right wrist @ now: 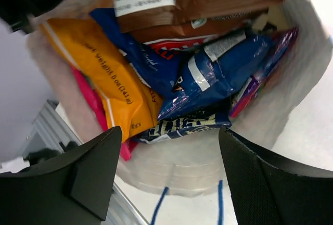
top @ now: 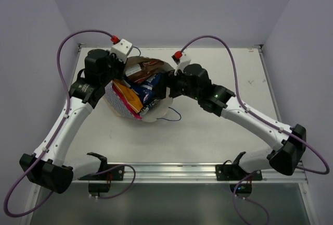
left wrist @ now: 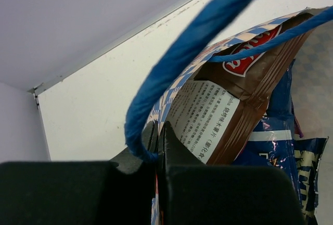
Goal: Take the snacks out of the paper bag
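Note:
The paper bag [top: 116, 105] lies tilted on the table, its mouth facing my right arm, with the snacks inside. In the right wrist view I see an orange packet [right wrist: 104, 79], a brown packet [right wrist: 208, 1], a blue packet [right wrist: 223, 74], a pink one [right wrist: 93, 102], a purple one [right wrist: 265, 74] and a dark blue one [right wrist: 182, 126]. My left gripper [left wrist: 158, 136] is shut on the bag's checked rim beside a blue cord handle [left wrist: 197, 37]. My right gripper [right wrist: 171, 167] is open and empty, just outside the bag's mouth over its lower cream wall [right wrist: 197, 157].
A loose blue cord handle [top: 171, 114] sticks out in the air from the bag's near rim. An aluminium rail [top: 166, 170] runs along the near edge. Walls close in the table at the back and both sides.

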### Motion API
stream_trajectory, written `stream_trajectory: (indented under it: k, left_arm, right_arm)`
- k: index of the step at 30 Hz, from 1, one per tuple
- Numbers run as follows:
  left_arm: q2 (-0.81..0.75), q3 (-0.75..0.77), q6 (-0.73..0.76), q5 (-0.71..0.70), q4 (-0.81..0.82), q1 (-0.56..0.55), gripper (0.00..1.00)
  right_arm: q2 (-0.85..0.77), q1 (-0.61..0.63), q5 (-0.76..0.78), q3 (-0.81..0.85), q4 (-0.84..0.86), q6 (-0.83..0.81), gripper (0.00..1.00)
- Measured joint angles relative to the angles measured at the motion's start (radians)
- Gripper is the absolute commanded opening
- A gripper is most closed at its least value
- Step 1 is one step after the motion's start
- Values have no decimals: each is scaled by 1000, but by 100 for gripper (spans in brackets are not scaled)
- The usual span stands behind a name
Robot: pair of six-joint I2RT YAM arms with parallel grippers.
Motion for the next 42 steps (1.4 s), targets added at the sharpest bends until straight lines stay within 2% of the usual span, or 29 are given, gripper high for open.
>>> stream_trajectory:
  k: [6, 8, 11, 14, 21, 29, 32, 33, 35, 36, 37, 42]
  left_arm:
    - [-8, -14, -48, -10, 9, -12, 0]
    - [-8, -14, -58, -18, 10, -18, 0]
    - [-10, -14, -70, -35, 10, -27, 0]
    - [-13, -15, -76, -45, 10, -33, 0]
    - [-24, -32, -84, -61, 18, -35, 0]
    - [-31, -46, -93, -66, 32, -35, 0]
    - [-31, -47, -93, -69, 33, -35, 0]
    - [-31, -47, -93, -71, 33, -35, 0]
    - [-31, -47, -93, -72, 35, -37, 0]
    - [-31, -47, -93, -74, 35, -38, 0]
    - [-31, -47, -93, -75, 35, -39, 0]
    - [-31, -47, -93, -88, 32, -40, 0]
  right_arm:
    - [137, 53, 146, 33, -45, 221, 73]
    - [182, 68, 164, 63, -74, 285, 70]
    - [229, 80, 174, 84, -101, 385, 61]
    - [249, 82, 173, 71, -97, 447, 57]
    - [331, 82, 164, 49, -92, 548, 56]
    - [344, 82, 141, 35, -96, 587, 53]
    - [364, 82, 120, 35, -96, 595, 40]
    - [371, 82, 117, 35, -96, 597, 30]
    - [385, 82, 110, 35, -96, 600, 17]
    - [387, 82, 105, 35, -96, 599, 3]
    - [387, 82, 100, 36, -97, 594, 0]
    - [381, 82, 88, 56, -95, 557, 0]
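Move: The dark striped packet low in the bag lies about 6 cm left of my right hand, 1 cm ahead and some 16 cm below. Above it are the blue packets, about 5 cm ahead of my right hand, 4 cm left and 10 cm down. The yellow packet is about 12 cm left, level forward and 11 cm down; the brown bag is 9 cm ahead, 7 cm left and 9 cm down. From my left hand, the striped packet is roughly 10 cm right, 6 cm back and 17 cm below. I drop my right hand about 15 cm into the tilted bag's mouth, sliding some 6 cm left as the fingers tip steeply down and swing a little clockwise. They half close on the way, then shut at the bottom, pinching the edge of the dark striped packet beside the blue ones, and begin to rise by about 1 cm. My left hand keeps its pinch on the bag's far-left rim, holding it almost still. ##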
